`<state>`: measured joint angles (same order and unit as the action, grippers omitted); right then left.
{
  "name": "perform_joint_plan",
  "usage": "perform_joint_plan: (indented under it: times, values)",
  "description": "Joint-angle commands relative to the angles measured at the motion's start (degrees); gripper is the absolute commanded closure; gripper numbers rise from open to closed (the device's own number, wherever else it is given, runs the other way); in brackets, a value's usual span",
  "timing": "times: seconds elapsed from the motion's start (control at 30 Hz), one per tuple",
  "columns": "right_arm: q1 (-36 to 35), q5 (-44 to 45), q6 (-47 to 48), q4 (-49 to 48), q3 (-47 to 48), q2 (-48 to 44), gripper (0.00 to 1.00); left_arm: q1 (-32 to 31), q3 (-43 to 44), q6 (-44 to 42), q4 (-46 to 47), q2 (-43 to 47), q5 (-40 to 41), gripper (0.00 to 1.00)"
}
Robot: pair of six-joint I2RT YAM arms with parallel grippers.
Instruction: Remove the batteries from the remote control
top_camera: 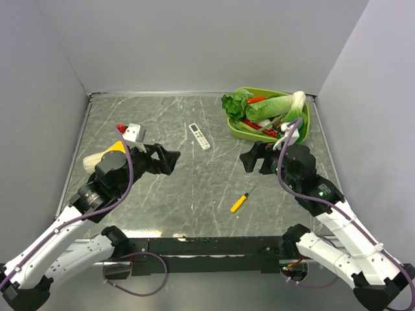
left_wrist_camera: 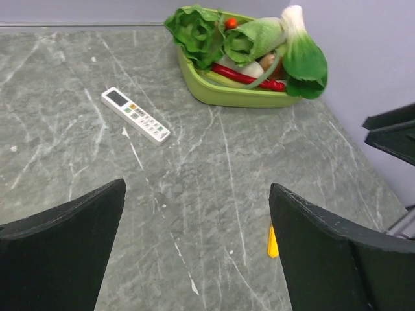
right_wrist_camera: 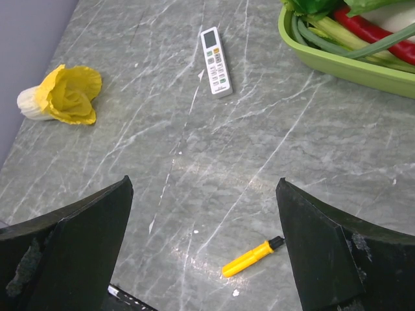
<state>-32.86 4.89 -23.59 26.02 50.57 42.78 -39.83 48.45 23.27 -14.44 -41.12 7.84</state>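
Observation:
The white remote control [top_camera: 199,136] lies face up, buttons showing, on the grey marble table at the back middle. It also shows in the left wrist view [left_wrist_camera: 135,115] and in the right wrist view [right_wrist_camera: 215,52]. No batteries are in view. My left gripper [top_camera: 172,161] is open and empty, high over the table, left of and nearer than the remote; its jaws stand wide apart in the left wrist view [left_wrist_camera: 198,259]. My right gripper [top_camera: 254,163] is open and empty, right of the remote, and shows wide apart in the right wrist view [right_wrist_camera: 204,253].
A yellow-handled screwdriver [top_camera: 241,201] lies between the arms near the front, also in the right wrist view [right_wrist_camera: 251,258]. A green tray [top_camera: 301,133] of vegetables stands at the back right. A yellow cabbage [right_wrist_camera: 65,95] lies at the left, by the left arm.

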Motion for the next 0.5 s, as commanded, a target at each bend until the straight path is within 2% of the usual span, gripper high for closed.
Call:
perform_joint_plan:
  times: [0.0,0.1,0.17,0.33,0.37,0.43,0.47]
  values:
    - [-0.18,-0.05,-0.14,-0.88,0.32,-0.77,0.00,-0.16,0.07,1.42,2.13,-1.06,5.50,0.03]
    - [-0.18,0.30,-0.05,-1.15,-1.25,-2.52,0.00,-0.16,1.12,5.98,1.43,-4.57,15.69,0.03]
    - [-0.19,1.35,0.04,-0.71,-1.78,-3.23,0.00,0.98,6.18,8.89,-3.45,-10.25,20.01,0.03]
    - [-0.27,4.08,0.30,1.49,-2.93,-5.69,0.00,5.20,21.05,16.27,-15.69,-26.17,22.83,0.03]
    - [-0.19,4.08,0.13,1.75,-3.10,-6.13,0.00,5.38,25.69,17.59,-17.10,-31.59,23.01,0.03]
    - [-0.18,3.21,-0.40,2.37,-3.63,-7.71,0.00,5.47,29.15,21.45,-18.70,-36.64,22.93,0.01]
    - [-0.27,2.24,-0.40,2.37,-3.89,-8.24,0.00,5.47,31.34,24.17,-18.87,-41.01,23.62,0.06]
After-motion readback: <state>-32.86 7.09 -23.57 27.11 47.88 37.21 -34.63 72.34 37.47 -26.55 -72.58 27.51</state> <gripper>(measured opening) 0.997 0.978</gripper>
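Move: The remote control lies on the table about 26 cm ahead of the empty left hand, some 8 cm to its right and 28 cm below. The vegetable basket stands about 27 cm right of the remote and 7 cm farther out. The screwdriver lies about level with the left hand, some 22 cm to its right. From the right hand the remote is roughly 25 cm ahead, 15 cm left and 24 cm down. Send the left gripper forward, gathering speed, about 12 cm out above the table towards the remote control and sinking only slightly. As it travels, swing the wrist some 30 degrees counter-clockwise so the fingers point straight ahead, tip them downward, and keep them wide open, touching nothing. Meanwhile ease the right gripper a couple of centimetres to the right and back, also open. ##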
